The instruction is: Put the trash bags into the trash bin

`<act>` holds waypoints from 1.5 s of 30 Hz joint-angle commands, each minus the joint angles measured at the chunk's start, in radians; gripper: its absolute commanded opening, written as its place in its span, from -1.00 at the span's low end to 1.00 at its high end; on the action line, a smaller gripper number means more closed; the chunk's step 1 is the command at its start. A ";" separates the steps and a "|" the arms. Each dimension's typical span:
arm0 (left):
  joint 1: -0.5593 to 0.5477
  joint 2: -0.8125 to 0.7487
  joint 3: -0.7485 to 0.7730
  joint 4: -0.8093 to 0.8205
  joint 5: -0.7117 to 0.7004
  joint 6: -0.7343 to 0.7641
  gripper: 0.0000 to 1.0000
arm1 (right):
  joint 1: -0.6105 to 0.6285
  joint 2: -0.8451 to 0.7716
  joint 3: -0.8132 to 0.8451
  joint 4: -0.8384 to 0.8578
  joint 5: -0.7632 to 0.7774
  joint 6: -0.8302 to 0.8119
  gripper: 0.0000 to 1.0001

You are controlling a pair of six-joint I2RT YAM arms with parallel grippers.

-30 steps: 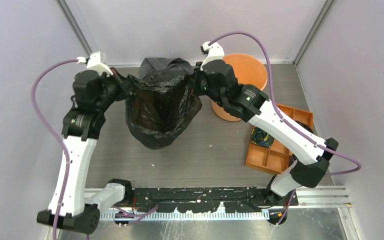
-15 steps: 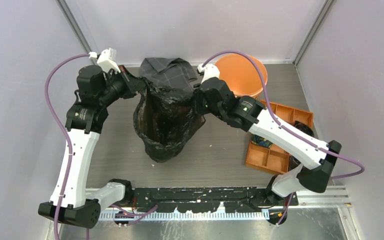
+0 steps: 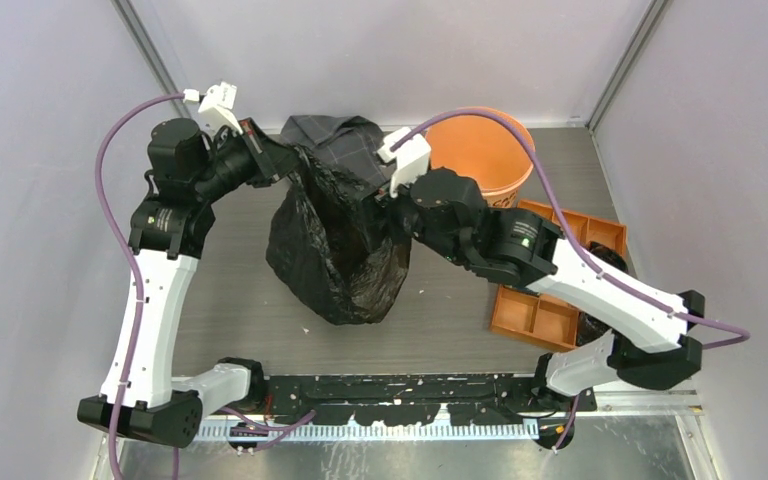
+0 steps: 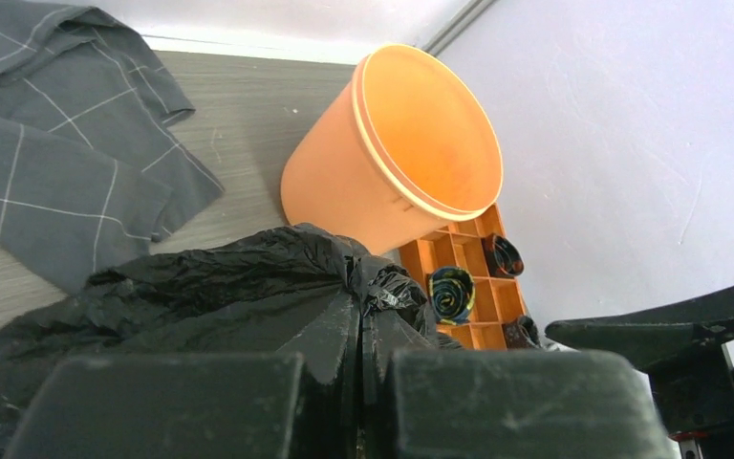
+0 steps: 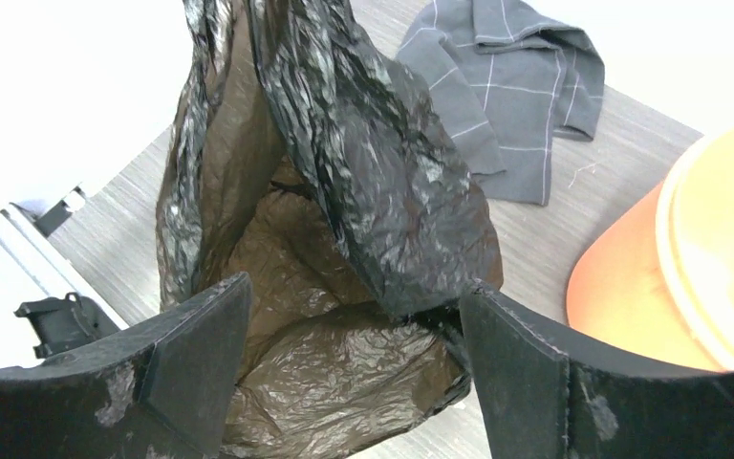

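The black trash bag (image 3: 335, 245) hangs over the middle of the table, its bottom resting on the surface. My left gripper (image 3: 272, 157) is shut on the bag's upper left edge; in the left wrist view the film (image 4: 210, 287) bunches out of the closed gripper (image 4: 360, 320). My right gripper (image 3: 388, 207) stands open at the bag's right side. In the right wrist view the bag (image 5: 363, 163) hangs in front of the open gripper (image 5: 356, 287), untouched by either finger. The orange trash bin (image 3: 480, 150) stands upright at the back right, also visible (image 4: 420, 143) from the left wrist.
A grey checked cloth (image 3: 345, 135) lies behind the bag against the back wall. A flat orange tray (image 3: 550, 295) with rolled-up socks lies right of the bag, under my right arm. Walls close in the left, back and right sides.
My right gripper has opened and let go of the bag's right edge. The bag now hangs from the left gripper alone. The right arm has drawn back.
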 commanded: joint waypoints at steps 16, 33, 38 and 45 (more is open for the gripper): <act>-0.017 -0.037 -0.022 0.087 0.097 -0.042 -0.99 | 0.009 0.321 0.247 0.050 0.264 -0.111 0.19; -0.266 -0.290 -0.277 -0.038 -0.504 0.045 0.62 | -0.031 0.326 0.355 -0.100 0.309 0.149 -0.99; -0.303 -0.414 -0.441 -0.048 -0.611 0.033 0.64 | -0.032 0.368 0.416 -0.126 0.311 0.139 -0.99; -0.346 -0.459 -0.576 -0.059 -0.619 0.000 0.64 | -0.053 0.445 0.537 -0.177 0.330 0.098 -0.99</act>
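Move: My left hand is shut on one edge of the trash bag; the bag's middle hangs about 20 cm below it, 3 cm back and 4 cm to the right. My right hand is wide open, with the bag's free rim some 6 cm ahead, 5 cm left and 5 cm below. From this right hand the trash bin stands roughly 23 cm ahead and 18 cm right, the grey cloth 32 cm ahead and 11 cm left, both well below. My right hand reaches forward, left and down onto the bag's free rim, shuts on it, then lifts about 5 cm while swinging some 20 degrees clockwise, ending 8 cm farther forward. As it grips, my left fingers open and release their edge; the left hand drops about 12 cm and draws back some 8 cm, drifting left at the end, and stays open beside the hanging bag. ##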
